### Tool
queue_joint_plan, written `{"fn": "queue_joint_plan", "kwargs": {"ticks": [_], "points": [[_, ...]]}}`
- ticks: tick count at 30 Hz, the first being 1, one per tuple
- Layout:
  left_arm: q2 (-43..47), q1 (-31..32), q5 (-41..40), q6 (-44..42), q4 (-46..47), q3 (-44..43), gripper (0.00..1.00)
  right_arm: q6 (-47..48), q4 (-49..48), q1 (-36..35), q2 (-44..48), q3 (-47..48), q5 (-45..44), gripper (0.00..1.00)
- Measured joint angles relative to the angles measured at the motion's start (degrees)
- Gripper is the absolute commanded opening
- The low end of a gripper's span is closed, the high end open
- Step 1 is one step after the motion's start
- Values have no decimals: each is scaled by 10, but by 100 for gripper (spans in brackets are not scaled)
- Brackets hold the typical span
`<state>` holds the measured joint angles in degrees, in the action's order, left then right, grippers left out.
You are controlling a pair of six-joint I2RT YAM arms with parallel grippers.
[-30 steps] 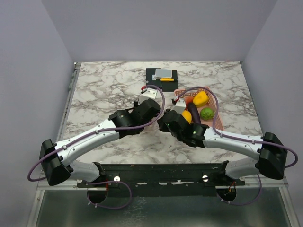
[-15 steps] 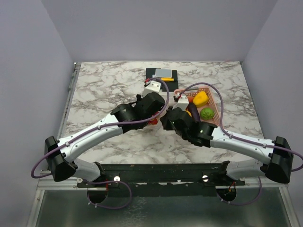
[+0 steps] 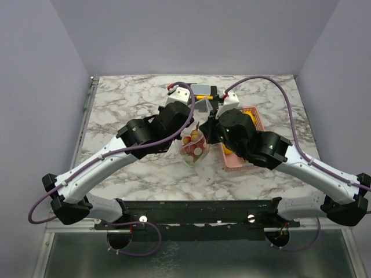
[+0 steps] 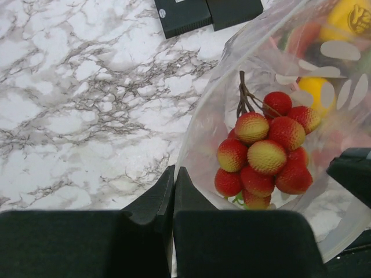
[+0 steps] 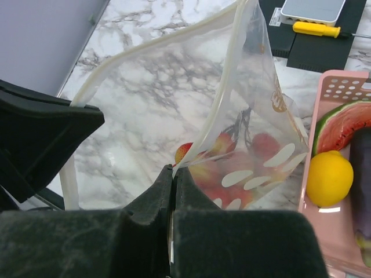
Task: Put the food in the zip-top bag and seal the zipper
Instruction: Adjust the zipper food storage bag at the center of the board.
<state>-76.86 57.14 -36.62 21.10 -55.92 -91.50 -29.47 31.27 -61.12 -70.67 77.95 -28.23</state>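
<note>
The zip-top bag (image 3: 195, 145) hangs between my two grippers above the marble table, its mouth spread open (image 5: 174, 104). Inside it lies a cluster of red and yellow berries (image 4: 264, 156). My left gripper (image 4: 174, 174) is shut, with the bag's rim running to its tips. My right gripper (image 5: 173, 174) is shut on the opposite edge of the bag, and a strip of the bag's film shows between its fingers. More food sits in the pink basket (image 5: 342, 87): a yellow lemon (image 5: 329, 178), a watermelon slice (image 5: 342, 124) and a dark eggplant (image 5: 362, 185).
The pink basket (image 3: 253, 113) lies right of the bag, largely under my right arm. A black base carrying a grey block (image 5: 313, 10) and a yellow tool (image 5: 316, 28) sits at the back centre (image 3: 201, 88). Purple walls enclose the table.
Both arms have risen almost straight up, and the bag with the berry cluster now hangs between them. The left gripper has shut.
</note>
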Motion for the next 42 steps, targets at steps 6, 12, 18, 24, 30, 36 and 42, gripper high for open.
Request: {"fn": "queue_joint_plan", "kwargs": {"ticks": [6, 12, 18, 24, 30, 36, 42], "points": [[32, 0, 15, 14, 11, 70, 0, 9, 7, 18, -14, -27, 11, 1], [33, 0, 17, 33, 56, 200, 0, -7, -6, 61, -66, -139, 46, 0], [25, 0, 36, 35, 61, 174, 0, -10, 13, 66, -75, -127, 61, 1], [41, 0, 42, 28, 66, 75, 0, 0, 18, 66, -41, -60, 61, 1], [72, 0, 41, 27, 70, 92, 0, 6, 11, 66, -31, -58, 60, 1], [82, 0, 42, 33, 84, 182, 0, 5, -4, 66, -71, -91, 61, 1], [82, 0, 42, 35, 100, 204, 6, 6, -9, 66, -85, -104, 63, 1]]}}
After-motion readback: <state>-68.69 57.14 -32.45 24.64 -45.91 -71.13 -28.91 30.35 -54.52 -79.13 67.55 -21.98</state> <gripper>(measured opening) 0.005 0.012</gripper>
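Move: The left gripper pinches one side of the bag's open mouth, with the red fruit hanging in the bag about 14 cm below it, 6 cm to its right and 3 cm ahead. The right gripper pinches the opposite side; from it the fruit lies some 14 cm down, 4 cm ahead and 2 cm left. From the right gripper, the pink basket sits roughly 17 cm right and 10 cm ahead, and the black boxes about 33 cm straight ahead, both on the board far below. Shake the held bag up and down over the board: drop both grippers quickly, the left about 10 cm and the right some 16, lift each roughly 10 cm, then lower them again, ending well below the start. Tip the right fingers down and roll that hand left side down as it sinks, and keep both pinches shut on the mouth. ##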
